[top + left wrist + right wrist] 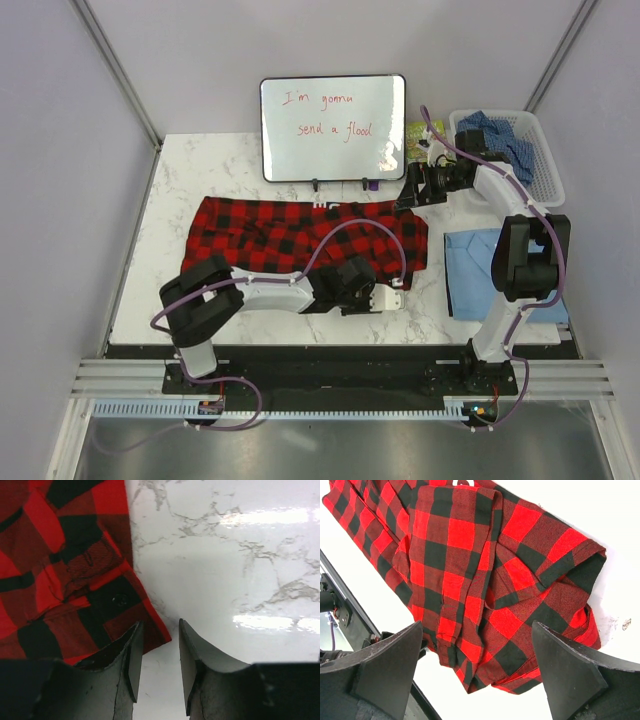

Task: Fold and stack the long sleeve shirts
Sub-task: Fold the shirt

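The red-and-black checked flannel shirt (290, 235) lies spread and rumpled across the middle of the marble table (190, 170). My left gripper (398, 290) sits low at the shirt's near right corner. In the left wrist view its jaws (159, 630) stand partly apart over the flannel's edge, open and holding nothing, with the flannel's cuff (75, 580) reaching in past the left finger. My right gripper (408, 190) hovers at the shirt's far right end, wide open above the flannel (470, 555). A folded light blue shirt (472, 270) lies at the right. A darker blue speckled shirt (505, 135) sits in the basket.
A whiteboard (333, 127) with red writing stands at the back centre. A white basket (548, 175) is at the back right corner, with a green packet (424, 140) beside it. Grey walls enclose the table on three sides.
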Available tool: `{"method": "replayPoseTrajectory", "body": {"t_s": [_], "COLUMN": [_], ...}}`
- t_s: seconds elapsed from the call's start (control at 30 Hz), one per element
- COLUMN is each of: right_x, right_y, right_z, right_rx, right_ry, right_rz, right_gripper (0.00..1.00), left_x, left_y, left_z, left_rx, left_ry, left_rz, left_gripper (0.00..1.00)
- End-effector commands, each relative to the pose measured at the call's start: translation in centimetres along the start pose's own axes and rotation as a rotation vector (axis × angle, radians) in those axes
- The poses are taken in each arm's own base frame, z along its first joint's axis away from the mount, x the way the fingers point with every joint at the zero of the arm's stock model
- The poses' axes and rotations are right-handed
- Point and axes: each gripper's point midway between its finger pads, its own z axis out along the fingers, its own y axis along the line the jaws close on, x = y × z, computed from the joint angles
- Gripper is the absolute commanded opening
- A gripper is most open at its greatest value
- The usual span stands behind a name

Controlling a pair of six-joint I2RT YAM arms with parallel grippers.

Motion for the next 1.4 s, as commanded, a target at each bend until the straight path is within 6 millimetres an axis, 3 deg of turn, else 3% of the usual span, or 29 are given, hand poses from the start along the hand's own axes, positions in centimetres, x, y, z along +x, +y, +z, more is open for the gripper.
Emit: {"method": "replayPoseTrajectory", "body": {"t_s": [0.0, 0.2, 0.33, 0.43, 0.5, 0.53, 0.57, 0.7, 0.77, 0.83, 0.87, 0.9, 0.97, 1.0, 1.2, 1.37], "right_x": [-1.4, -1.4, -1.4, -1.4, -1.4, -1.5, -1.5, -1.6, -1.7, -1.8, -1.9, -1.9, -1.8, -1.7, -1.2, -0.7], "right_y": [0.8, 0.9, 0.9, 0.9, 0.9, 0.9, 0.9, 1.1, 1.0, 1.2, 1.2, 1.3, 1.3, 1.3, 1.0, 1.1], "right_z": [-0.9, -1.0, -1.0, -1.2, -1.1, -1.1, -1.1, -1.1, -0.9, -0.9, -0.8, -0.8, -0.8, -0.9, -0.4, 0.2], "right_rx": [-0.019, -0.019, -0.018, -0.017, -0.016, -0.015, -0.015, -0.029, -0.035, -0.05, -0.05, -0.052, -0.055, -0.054, -0.062, -0.057], "right_ry": [-0.033, -0.033, -0.028, -0.03, -0.029, -0.029, -0.028, -0.029, -0.03, -0.033, -0.033, -0.032, -0.033, -0.031, -0.017, 0.005], "right_rz": [-0.049, -0.054, -0.051, -0.056, -0.06, -0.063, -0.063, -0.066, -0.061, -0.06, -0.058, -0.058, -0.056, -0.054, -0.039, -0.043], "right_gripper": [0.97, 0.97, 0.96, 0.96, 0.96, 0.96, 0.96, 0.97, 0.98, 0.98, 0.98, 0.98, 0.98, 0.98, 0.97, 0.98], "left_x": [1.6, 1.3, 1.5, 1.0, -1.1, -1.2, -3.2, -4.5, -2.5, -0.9, 0.8, 2.0, 4.1, 5.4, 10.8, 13.3], "left_y": [1.1, -0.7, -1.5, -1.5, -0.7, -1.2, 0.0, 1.0, 0.5, 1.5, 1.2, 2.3, 2.7, 4.0, 8.2, 10.8], "left_z": [1.1, 0.7, 1.1, 0.4, -1.3, -2.2, -4.0, -9.4, -10.8, -12.2, -12.6, -13.4, -14.5, -15.0, -18.3, -20.1], "left_rx": [-0.018, 0.153, 0.206, 0.219, 0.211, 0.239, 0.212, 0.217, 0.234, 0.206, 0.222, 0.21, 0.226, 0.206, 0.127, 0.082], "left_ry": [0.017, -0.024, 0.003, -0.006, -0.056, -0.048, -0.093, -0.127, -0.078, -0.059, -0.025, -0.017, 0.022, 0.036, 0.103, 0.12], "left_rz": [-0.035, -0.059, -0.077, -0.076, -0.062, -0.059, -0.038, 0.129, 0.185, 0.276, 0.283, 0.311, 0.318, 0.346, 0.481, 0.526], "left_gripper": [0.41, 0.24, 0.02, 0.02, 0.02, 0.02, 0.02, 0.02, 0.02, 0.02, 0.02, 0.02, 0.02, 0.02, 0.02, 0.02]}}
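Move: The near sleeve's buttoned cuff lies just under the left fingertips, about 1 cm ahead, 1 cm to the right and 1 cm lower. At about the cuff's height, the white letters on the shirt's far edge are some 18 cm ahead and 12 cm to the left. The folded blue shirt lies about 3 cm ahead and 27 cm to the right. From the idle right hand the cuff is roughly 20 cm back, 7 cm left and 12 cm down. The red plaid sleeve's cuff is pinched as the half-open left fingers nudge about 1.5 cm forward and shut on it. Keeping hold, the left hand then lifts it some 12 cm and swings it left over the shirt body, about 20 cm left and 7 forward in all, sinking slightly at the end while the wrist turns about 15 degrees clockwise. ##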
